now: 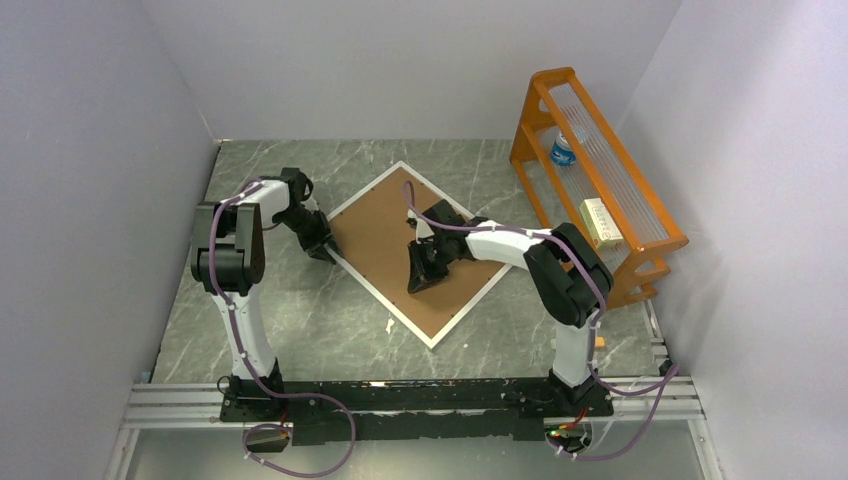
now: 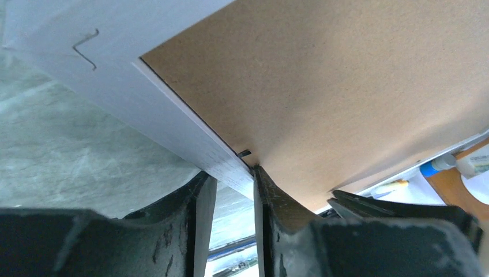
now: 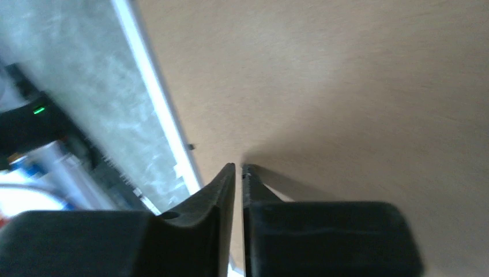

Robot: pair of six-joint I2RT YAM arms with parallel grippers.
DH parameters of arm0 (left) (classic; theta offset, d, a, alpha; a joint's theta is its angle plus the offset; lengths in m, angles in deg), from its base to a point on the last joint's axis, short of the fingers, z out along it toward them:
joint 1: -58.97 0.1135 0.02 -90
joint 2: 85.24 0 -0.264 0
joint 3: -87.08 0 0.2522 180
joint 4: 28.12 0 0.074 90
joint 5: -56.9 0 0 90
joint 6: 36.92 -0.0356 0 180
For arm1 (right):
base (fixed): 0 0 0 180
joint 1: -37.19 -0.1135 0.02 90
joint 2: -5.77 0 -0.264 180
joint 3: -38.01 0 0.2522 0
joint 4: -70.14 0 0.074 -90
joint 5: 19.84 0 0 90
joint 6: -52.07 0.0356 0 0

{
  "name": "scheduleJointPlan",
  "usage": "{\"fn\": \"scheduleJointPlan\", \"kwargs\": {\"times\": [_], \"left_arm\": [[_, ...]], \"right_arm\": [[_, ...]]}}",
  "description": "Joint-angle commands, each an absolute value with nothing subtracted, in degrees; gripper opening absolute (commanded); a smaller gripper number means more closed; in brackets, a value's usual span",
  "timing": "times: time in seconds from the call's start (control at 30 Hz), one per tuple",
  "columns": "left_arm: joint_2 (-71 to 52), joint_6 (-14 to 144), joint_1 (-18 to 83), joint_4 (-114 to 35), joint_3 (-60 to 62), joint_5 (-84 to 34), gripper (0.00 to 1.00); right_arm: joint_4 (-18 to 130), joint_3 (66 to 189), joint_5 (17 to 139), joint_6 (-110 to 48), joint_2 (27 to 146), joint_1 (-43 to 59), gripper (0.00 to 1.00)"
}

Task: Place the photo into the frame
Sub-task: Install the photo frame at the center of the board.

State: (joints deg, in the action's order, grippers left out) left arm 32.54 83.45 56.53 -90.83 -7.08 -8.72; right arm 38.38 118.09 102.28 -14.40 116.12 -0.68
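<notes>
The frame (image 1: 470,308) lies face down on the table, turned like a diamond, and a brown backing board (image 1: 380,240) fills it. The photo is hidden from view. My left gripper (image 1: 322,245) is at the frame's left edge. In the left wrist view its fingertips (image 2: 229,172) straddle the white border (image 2: 161,109), one outside it and one at the seam with the board (image 2: 346,86). My right gripper (image 1: 418,285) points down onto the board. Its tips (image 3: 238,167) are almost together on the brown surface (image 3: 346,86), with nothing between them, near the border (image 3: 155,109).
An orange rack (image 1: 600,180) stands at the back right, with a bottle (image 1: 563,150) and a small box (image 1: 603,222) on its shelves. A small white scrap (image 1: 389,325) lies on the marble table in front of the frame. Walls close in on the left, back and right.
</notes>
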Motion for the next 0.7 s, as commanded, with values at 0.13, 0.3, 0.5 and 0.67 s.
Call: {"fn": "scheduleJointPlan", "kwargs": {"times": [0.13, 0.3, 0.5, 0.67], "left_arm": [[22.3, 82.1, 57.5, -91.4, -6.5, -21.5, 0.5], [12.9, 86.9, 58.8, -88.0, 1.3, -27.3, 0.59], [7.1, 89.0, 65.1, -84.1, 8.7, -23.1, 0.64], [6.9, 88.5, 68.4, -82.0, 11.3, -16.1, 0.69]], "right_arm": [[27.0, 131.7, 69.3, -18.9, 115.3, -14.7, 0.45], [20.8, 140.3, 61.1, -19.5, 121.5, -19.1, 0.49], [17.8, 144.8, 60.4, -21.9, 126.4, -21.9, 0.52], [16.7, 146.8, 62.0, -22.9, 129.1, -23.3, 0.48]]}}
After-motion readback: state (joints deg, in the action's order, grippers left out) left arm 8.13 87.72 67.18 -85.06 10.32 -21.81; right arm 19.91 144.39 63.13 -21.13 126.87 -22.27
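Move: The stretch of the photo frame's near-left rail that matters next lies about 7 cm to the right hand's left, level with it and some 2 cm below; the frame's near corner is 13 cm back and 4 cm right, a white scrap 8 cm back and 4 cm left. The left fingers straddle that rail higher up; from there the same stretch is 9 cm back and 8 cm right, the frame's left corner 6 cm ahead and 5 cm left. The frame's near-left rail comes free of the left fingers, which open wider as that hand backs away left about 9 cm, lifting and then starting to sink. Meanwhile the right hand goes left over the brown backing to the rail, rising some 3.5 cm and dropping again, its shut fingers opening about halfway and swinging to point steeply down on both sides above the rail. ##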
